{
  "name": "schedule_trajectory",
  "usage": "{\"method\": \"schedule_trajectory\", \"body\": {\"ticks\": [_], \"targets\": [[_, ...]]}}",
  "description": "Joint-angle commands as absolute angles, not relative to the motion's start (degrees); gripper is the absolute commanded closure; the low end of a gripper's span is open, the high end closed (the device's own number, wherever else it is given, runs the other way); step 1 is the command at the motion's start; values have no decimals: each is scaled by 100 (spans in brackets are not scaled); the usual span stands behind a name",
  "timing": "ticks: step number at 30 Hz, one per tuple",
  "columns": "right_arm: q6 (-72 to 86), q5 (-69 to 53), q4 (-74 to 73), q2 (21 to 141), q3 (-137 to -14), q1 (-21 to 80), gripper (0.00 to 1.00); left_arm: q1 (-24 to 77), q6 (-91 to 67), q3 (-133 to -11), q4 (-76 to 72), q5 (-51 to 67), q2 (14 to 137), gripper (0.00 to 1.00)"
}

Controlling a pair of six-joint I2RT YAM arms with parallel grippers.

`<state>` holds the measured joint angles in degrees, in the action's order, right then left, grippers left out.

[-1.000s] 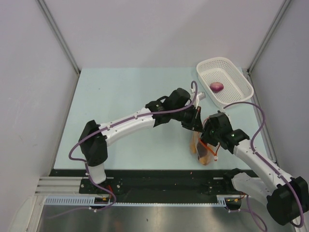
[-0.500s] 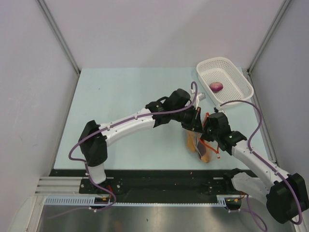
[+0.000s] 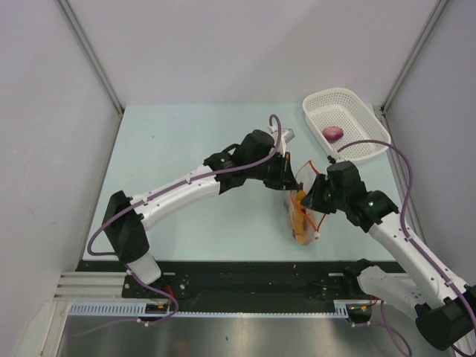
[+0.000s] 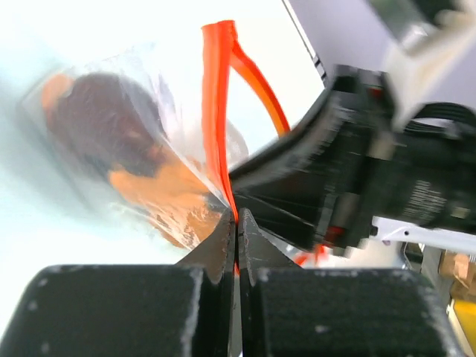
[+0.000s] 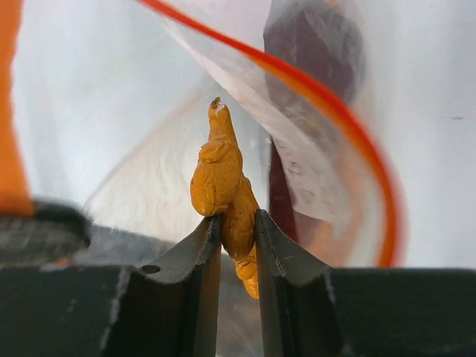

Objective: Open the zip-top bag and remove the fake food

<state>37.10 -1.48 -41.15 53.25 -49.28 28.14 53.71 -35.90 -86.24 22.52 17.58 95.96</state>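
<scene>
The clear zip-top bag stands on the table between the two arms, its mouth open and facing up. My left gripper is shut on the bag's red-orange zip strip and holds that edge up. Fake food shows through the plastic: a dark maroon lump and orange chunks. My right gripper is inside the bag's mouth, shut on a knobbly orange piece. In the top view the left gripper and the right gripper sit close together over the bag.
A white perforated basket stands at the back right with a purple-pink bulb in it. Walls with metal posts close in the table on both sides. The left arm reaches across the middle of the table.
The right gripper has closed onto the orange piece inside the bag. The left arm has swung left and back, pulling the bag's rim with it; the bag stands more upright.
</scene>
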Motion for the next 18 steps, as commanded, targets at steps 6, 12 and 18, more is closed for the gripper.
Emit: {"method": "schedule_trajectory", "body": {"ticks": [6, 12, 18], "targets": [[3516, -211, -5720, 5300, -6177, 2830, 100, 5414, -3349, -8587, 2258, 1583, 9475, 100], [3384, -193, -5643, 4536, -6529, 2821, 100, 5388, -3313, -8657, 2601, 1152, 9492, 100], [3490, 1025, -5855, 4702, -7751, 2760, 100, 5335, -3278, -8666, 2786, 958, 9475, 100]]}}
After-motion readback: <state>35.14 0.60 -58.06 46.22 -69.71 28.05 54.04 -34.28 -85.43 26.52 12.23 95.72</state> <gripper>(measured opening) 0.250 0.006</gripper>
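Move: The orange food is already pinched in your right fingers, its lower part still inside the bag. The bag's middle lies about 4 cm back, 3 cm left and 5 cm below them. The white basket is some 33 cm ahead, 18 cm right and 12 cm lower; the onion in it is 29 cm ahead and 13 cm right. From the left hand, pinching the rim, the bag hangs 4 cm back and 11 cm below, and the basket lies about 33 cm ahead, 22 cm right. Draw the right gripper up out of the bag mouth with the orange food kept in its fingers: some 12 cm up, slowly at first and then fast, easing a little back and to the right and tipping the fingertips up about 10 degrees late on. Keep the left gripper shut on the rim, letting it sink about 2 cm and drift slightly left. ##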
